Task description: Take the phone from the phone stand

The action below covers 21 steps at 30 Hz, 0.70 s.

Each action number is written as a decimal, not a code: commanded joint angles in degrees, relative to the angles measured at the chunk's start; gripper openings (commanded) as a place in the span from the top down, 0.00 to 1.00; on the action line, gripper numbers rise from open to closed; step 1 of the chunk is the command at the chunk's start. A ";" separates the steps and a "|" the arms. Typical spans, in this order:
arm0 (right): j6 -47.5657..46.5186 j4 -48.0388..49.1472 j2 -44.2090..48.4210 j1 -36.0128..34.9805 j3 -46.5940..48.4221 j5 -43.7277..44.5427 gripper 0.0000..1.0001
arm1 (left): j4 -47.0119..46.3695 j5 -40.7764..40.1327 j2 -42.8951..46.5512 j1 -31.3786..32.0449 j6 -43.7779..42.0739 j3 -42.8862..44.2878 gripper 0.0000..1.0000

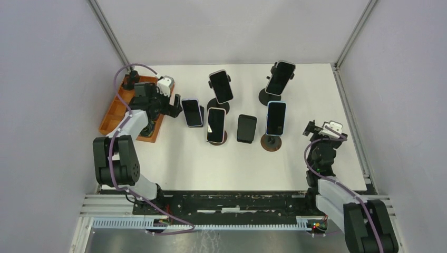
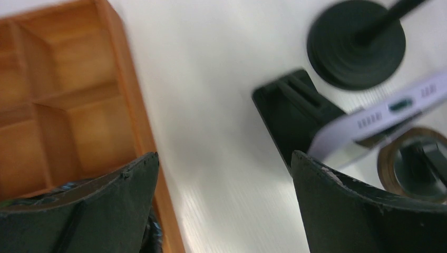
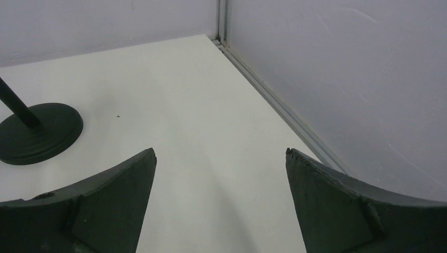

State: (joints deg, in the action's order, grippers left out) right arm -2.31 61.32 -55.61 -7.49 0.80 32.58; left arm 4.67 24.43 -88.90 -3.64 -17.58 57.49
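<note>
Several phones stand on stands across the white table. Nearest my left gripper is a lavender-cased phone leaning on a black folding stand. In the left wrist view that phone's bottom edge and its stand lie just right of my open left gripper, which holds nothing. Other phones sit on a black round stand, at the back right, and on brown-based stands. My right gripper is open and empty, to the right of them.
An orange compartment tray lies under and left of the left arm. A dark phone sits between the two front stands. Black round bases show in the wrist views. The enclosure wall runs close on the right.
</note>
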 commanded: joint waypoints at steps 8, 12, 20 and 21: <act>26.13 -51.25 8.45 -0.09 19.64 -5.06 0.02 | 25.97 21.77 -7.03 -6.31 -19.41 6.87 0.00; 24.88 -50.56 7.48 -0.20 21.77 -20.15 0.02 | 27.03 28.29 -9.38 -6.36 -20.64 7.38 0.00; 21.70 -52.53 7.85 -6.84 24.37 -22.18 0.02 | 16.25 29.87 -13.07 -5.01 -10.62 8.05 0.00; 21.41 -52.84 7.87 -7.48 24.97 -21.89 0.02 | 14.85 29.77 -13.84 -4.77 -9.41 8.19 0.00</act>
State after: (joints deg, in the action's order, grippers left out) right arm 20.51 10.50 -48.56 -12.47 21.61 12.10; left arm 25.76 50.98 -100.27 -9.26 -31.86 63.18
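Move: From the left hand the purple phone is about 12 cm right, 6 cm back and 6 cm lower; the white phone is some 23 cm right, 13 cm back. The right hand has the blue phone about 23 cm to its left, 3 cm ahead and 4 cm lower, with the far black phone 22 cm left, 21 cm ahead and the low black phone 36 cm left, level with it. Right hand swings about 10 cm left towards blue phone; left hand backs and sinks 5 cm towards purple phone. ##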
